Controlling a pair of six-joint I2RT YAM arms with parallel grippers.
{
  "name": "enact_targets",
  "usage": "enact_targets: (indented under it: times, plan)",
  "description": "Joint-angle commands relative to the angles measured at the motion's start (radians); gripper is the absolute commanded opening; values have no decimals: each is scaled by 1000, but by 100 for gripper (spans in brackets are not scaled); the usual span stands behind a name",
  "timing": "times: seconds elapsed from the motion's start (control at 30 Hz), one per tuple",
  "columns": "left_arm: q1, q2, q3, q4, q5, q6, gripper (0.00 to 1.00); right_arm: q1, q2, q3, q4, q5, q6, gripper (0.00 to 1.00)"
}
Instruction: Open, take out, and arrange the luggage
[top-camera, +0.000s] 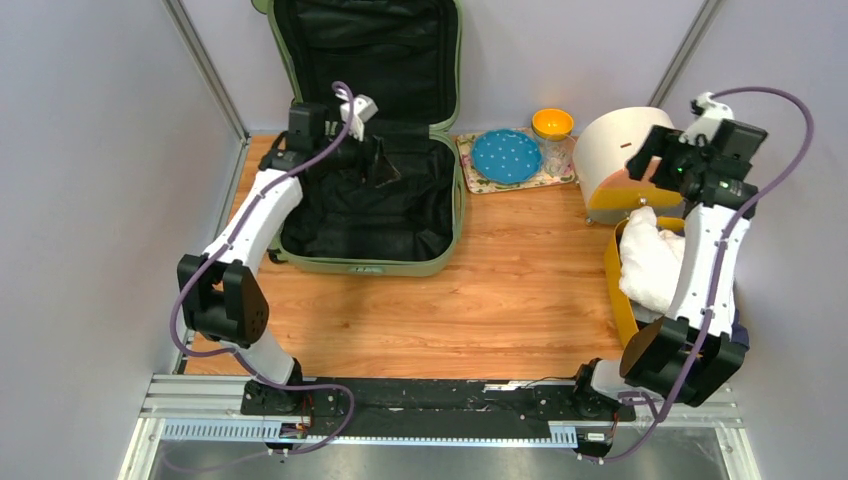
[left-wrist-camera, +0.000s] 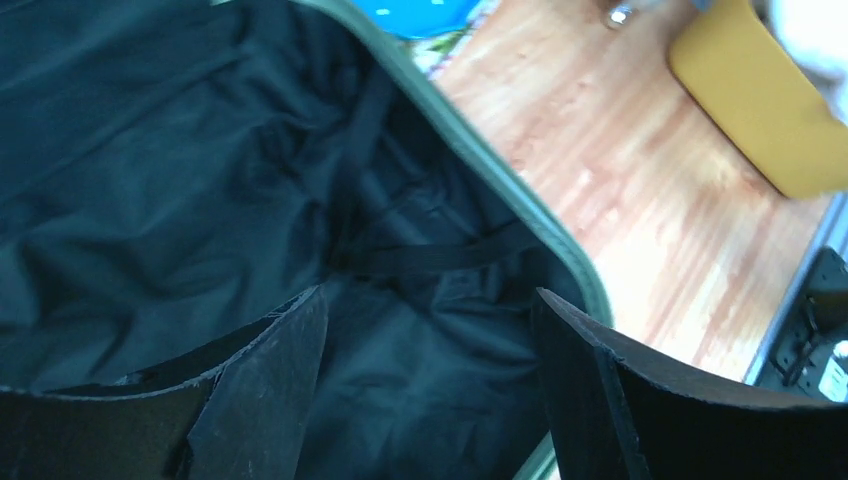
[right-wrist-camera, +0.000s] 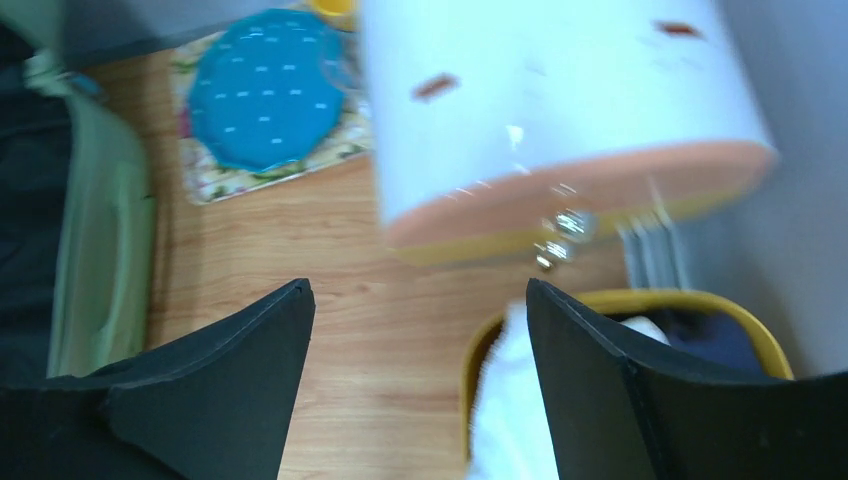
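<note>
The sage-green luggage (top-camera: 365, 267) lies open at the back left of the table, its lid leaning upright against the wall. Only black lining (left-wrist-camera: 150, 150) and a strap show inside. My left gripper (top-camera: 383, 163) hangs over the far part of the open base, jaws open with nothing between them; in the left wrist view the gripper (left-wrist-camera: 430, 295) looks down on the lining and the green rim (left-wrist-camera: 480, 160). My right gripper (top-camera: 648, 158) is raised at the right, open and empty, beside the round box; in the right wrist view the gripper (right-wrist-camera: 417, 285) is over bare wood.
A blue plate (top-camera: 506, 156) on a floral mat and a yellow cup (top-camera: 552, 124) sit at the back. A round cream-and-orange box (top-camera: 620, 150) stands at the back right. A yellow tray (top-camera: 622, 300) holding white cloth (top-camera: 650, 260) lies under the right arm.
</note>
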Motion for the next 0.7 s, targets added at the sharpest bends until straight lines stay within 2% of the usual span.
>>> enact_targets:
  times: [0.0, 0.07, 0.13, 0.27, 0.3, 0.47, 0.67]
  plan:
    - [145, 53, 136, -195, -28, -22, 83, 172, 3, 25, 93, -117, -38, 82]
    - [191, 82, 200, -269, -72, -25, 83, 237, 25, 33, 111, -119, -32, 82]
    - [234, 84, 199, -300, -138, -17, 83, 340, 66, 33, 119, -101, -17, 82]
    - [239, 72, 190, -474, -428, 67, 84, 495, 121, -39, 183, -55, 4, 82]
    - [240, 55, 144, -485, -453, 78, 84, 538, 124, -62, 208, -53, 11, 82]
    - [230, -115, -56, -420, -466, 79, 85, 627, 97, -202, 303, -24, 25, 82]
    - [175, -197, -217, -336, -507, 67, 86, 658, 20, -286, 303, 11, -8, 83]
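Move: Open and empty, the luggage's base has its middle about 4 cm ahead and 5 cm left of the left hand, 20 cm below; its raised lid stands some 25 cm ahead and 5 cm left, near hand height. From the right hand, the base lies roughly 54 cm left and 6 ahead. The blue plate is 18 ahead and 23 left of the right hand, the cabinet 14 ahead and 5 right, the yellow bin 11 back and 8 right. Sweeping about 25 cm left and then sinking some 12 cm, the empty right hand leaves the bin and cabinet for the open table beside the luggage, swinging its fingers roughly 40 degrees counter-clockwise. The left hand swings 17 cm left across the luggage's base, forward a little and then back past its start, sinking 10 cm as its fingers turn counter-clockwise and tip down towards the near-left corner. Both grippers stay open. ##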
